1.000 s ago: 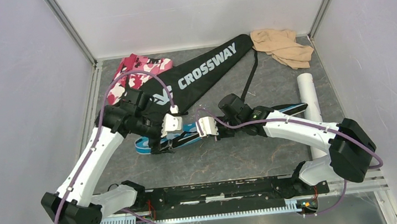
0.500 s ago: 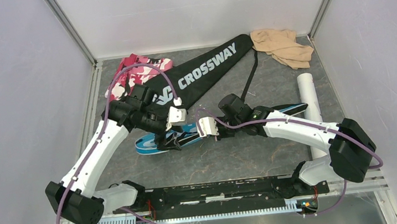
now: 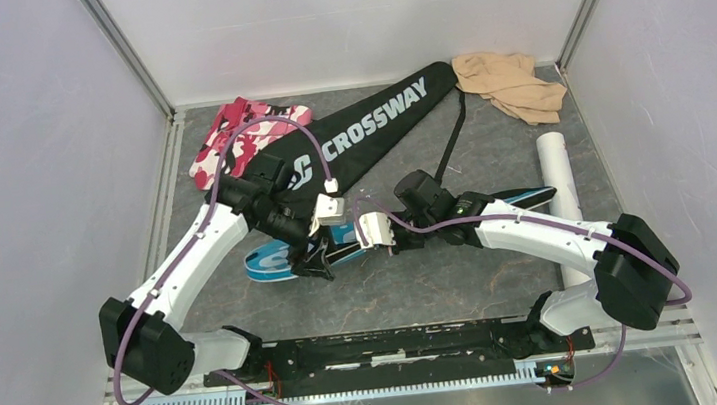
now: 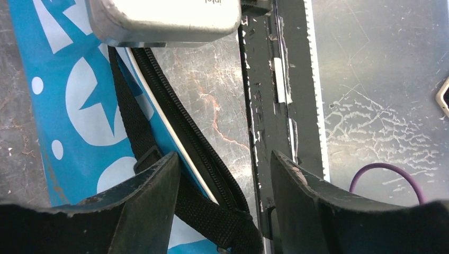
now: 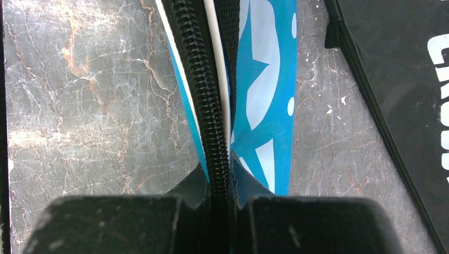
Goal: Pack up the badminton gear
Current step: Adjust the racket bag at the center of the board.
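The blue racket cover point(image 3: 270, 260) lies across the middle of the table, with its black zipper point(image 5: 198, 90) along the near edge. My right gripper point(image 3: 354, 245) is shut on that zipper edge point(image 5: 219, 190). Just to its left, my left gripper point(image 3: 313, 265) is open and low over the cover point(image 4: 79, 106). Its jaws are above the cover's black strap point(image 4: 132, 121) and zipper without pinching them point(image 4: 222, 164). The black CROSSWAY cover point(image 3: 367, 126) lies behind, slanting to the back right. A long white tube point(image 3: 560, 181) lies at the right.
A pink-and-white camouflage cloth point(image 3: 242, 139) lies at the back left, partly under the black cover. A beige cloth point(image 3: 508, 81) sits in the back right corner. White walls close in three sides. The arms' black base rail point(image 3: 400, 344) runs along the near edge.
My left arm has swung right, carrying its gripper along the blue cover toward the right gripper, and its jaws have narrowed a little. The right arm and its grip have not moved.
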You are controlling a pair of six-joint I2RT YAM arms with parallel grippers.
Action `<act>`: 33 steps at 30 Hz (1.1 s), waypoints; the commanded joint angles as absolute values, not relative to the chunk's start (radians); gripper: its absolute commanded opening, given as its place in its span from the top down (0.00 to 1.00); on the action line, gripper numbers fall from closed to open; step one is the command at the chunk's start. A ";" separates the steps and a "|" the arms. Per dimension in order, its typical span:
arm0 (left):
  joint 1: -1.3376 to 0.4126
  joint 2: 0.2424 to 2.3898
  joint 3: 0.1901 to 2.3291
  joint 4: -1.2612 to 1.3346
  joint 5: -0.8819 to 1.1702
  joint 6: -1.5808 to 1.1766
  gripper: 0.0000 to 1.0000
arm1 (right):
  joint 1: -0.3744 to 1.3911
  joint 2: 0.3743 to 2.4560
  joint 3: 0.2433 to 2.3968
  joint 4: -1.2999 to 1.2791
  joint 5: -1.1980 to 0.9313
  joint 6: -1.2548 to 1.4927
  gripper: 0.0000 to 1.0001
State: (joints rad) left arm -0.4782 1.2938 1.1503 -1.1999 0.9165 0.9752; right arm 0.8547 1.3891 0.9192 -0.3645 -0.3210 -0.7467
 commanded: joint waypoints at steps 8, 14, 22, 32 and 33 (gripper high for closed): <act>-0.482 1.279 1.185 -1.370 0.765 1.095 0.41 | 0.843 1.383 0.954 -0.362 -0.318 -0.750 1.00; -0.482 1.269 1.203 -1.438 0.678 1.134 0.48 | 0.840 1.375 0.956 -0.364 -0.316 -0.747 1.00; -0.481 1.230 1.201 -1.466 0.580 1.140 0.52 | 0.838 1.377 0.954 -0.364 -0.316 -0.747 1.00; -0.480 1.180 1.189 -1.466 0.468 1.111 0.53 | 0.830 1.371 0.960 -0.367 -0.310 -0.746 1.00; -0.482 1.175 1.186 -1.466 0.459 1.110 0.53 | 0.829 1.372 0.961 -0.367 -0.311 -0.746 1.00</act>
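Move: The blue racket bag runs left to right under both hands, zip edge up. The black strap end beside its zip lies about 4 cm left of the open left gripper and 4 cm below, level fore and aft. The black CROSSWAY bag's middle is some 29 cm farther out and 13 cm right, the pink cloth 30 cm out and 14 cm left, both about 16 cm lower. From the right gripper, the strap end lies about 22 cm left and 1 cm back, roughly level. Bring the left gripper about 5 cm left along the blue bag's zip edge to its strap end, dipping some 1 cm at first, and tilt the fingers some 15 degrees more steeply down. Narrow them from wide to about half open astride the strap end, while the right gripper stays put and keeps its pinch on the bag's edge. ##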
